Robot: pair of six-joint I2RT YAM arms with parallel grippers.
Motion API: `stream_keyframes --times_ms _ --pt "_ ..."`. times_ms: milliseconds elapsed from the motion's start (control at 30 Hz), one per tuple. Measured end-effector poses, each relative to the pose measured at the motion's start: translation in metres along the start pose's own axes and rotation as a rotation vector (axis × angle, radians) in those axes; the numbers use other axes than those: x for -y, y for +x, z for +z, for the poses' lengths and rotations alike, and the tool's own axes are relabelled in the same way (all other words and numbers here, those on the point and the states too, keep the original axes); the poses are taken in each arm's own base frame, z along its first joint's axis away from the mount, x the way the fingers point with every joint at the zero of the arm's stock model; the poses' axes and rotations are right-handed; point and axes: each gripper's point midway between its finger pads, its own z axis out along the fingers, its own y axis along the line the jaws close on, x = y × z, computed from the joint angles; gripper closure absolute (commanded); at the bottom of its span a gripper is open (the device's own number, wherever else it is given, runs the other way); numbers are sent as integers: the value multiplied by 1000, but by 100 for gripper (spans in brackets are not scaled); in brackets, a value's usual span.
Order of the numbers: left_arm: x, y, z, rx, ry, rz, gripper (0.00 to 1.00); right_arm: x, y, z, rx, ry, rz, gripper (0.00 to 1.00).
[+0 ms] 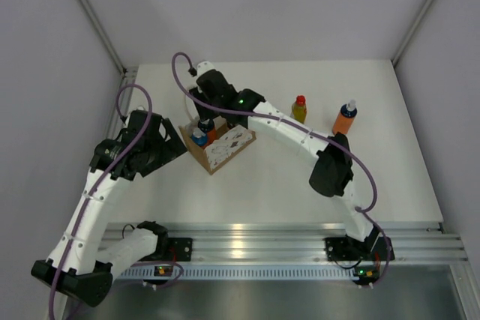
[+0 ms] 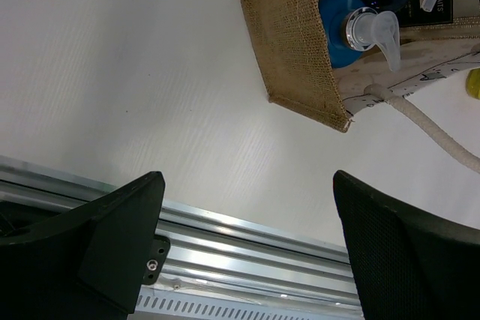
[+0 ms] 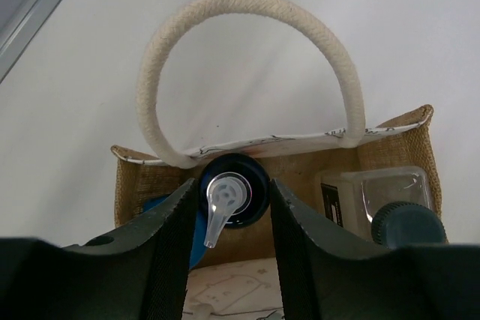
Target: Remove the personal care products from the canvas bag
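Note:
The canvas bag [image 1: 225, 148] stands mid-table, its cream loop handle [image 3: 247, 5] arching over the opening. My right gripper [image 3: 232, 185] reaches down into it, its jaws not yet closed on a dark blue bottle with a clear pump top [image 3: 251, 177]. Beside it in the bag are a lighter blue pump bottle [image 2: 341, 31] and a clear bottle with a dark cap [image 3: 390, 211]. A yellow bottle with a red cap [image 1: 299, 109] and an orange bottle with a pale top [image 1: 345, 118] stand on the table to the right. My left gripper [image 2: 247, 185] hangs open, left of the bag, holding nothing.
The aluminium rail [image 2: 247, 230] runs along the table's near edge, below the left gripper. The right arm's purple cable [image 1: 180, 73] loops over the bag area. White walls enclose the table at the back and sides.

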Motion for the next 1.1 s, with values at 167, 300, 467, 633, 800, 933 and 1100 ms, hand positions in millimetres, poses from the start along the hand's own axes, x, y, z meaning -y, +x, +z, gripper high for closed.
stream_keyframes --times_ms 167,300,467,633,800,933,1100 --pt "-1 0 0 -1 -1 15 2 -2 4 9 -14 -2 -9 64" --pt "-1 0 1 -1 -2 22 2 -1 10 13 -33 2 -14 68" --pt "-3 -1 1 5 -7 33 2 -1 13 14 -41 4 -16 68" --pt "-4 -2 1 9 -14 44 2 -1 14 15 -43 4 -16 69" --pt "-5 -1 3 6 -21 51 2 -2 20 20 -57 3 -16 70" --pt "-5 -2 3 6 -22 56 2 -2 29 28 -75 5 -18 75" --pt "-6 -2 3 9 -26 64 2 -1 29 29 -75 11 -20 90"
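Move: The orange pump bottle stands upright in the canvas bag almost directly under the right hand, its middle about 12 cm below and 1 cm ahead and left. Beside it are the blue pump bottle, some 2 cm back and 4 cm left, and the clear bottle, roughly 5 cm ahead and 7 cm right; the rope handle loops about 6 cm ahead and 3 cm left. From the left hand, the orange bottle lies about 14 cm ahead and 9 cm right, 12 cm lower. The right hand sinks about 4 cm in two steps over the orange bottle's pump head, halting briefly between them and easing barely 1 cm left, its fingers still slanting forward, left and down. The half-open jaws narrow a little during the first step and again as the second ends, bringing one finger to each side of the pump head and seeming to start pinching at its collar, with the gripper's effort rising. ##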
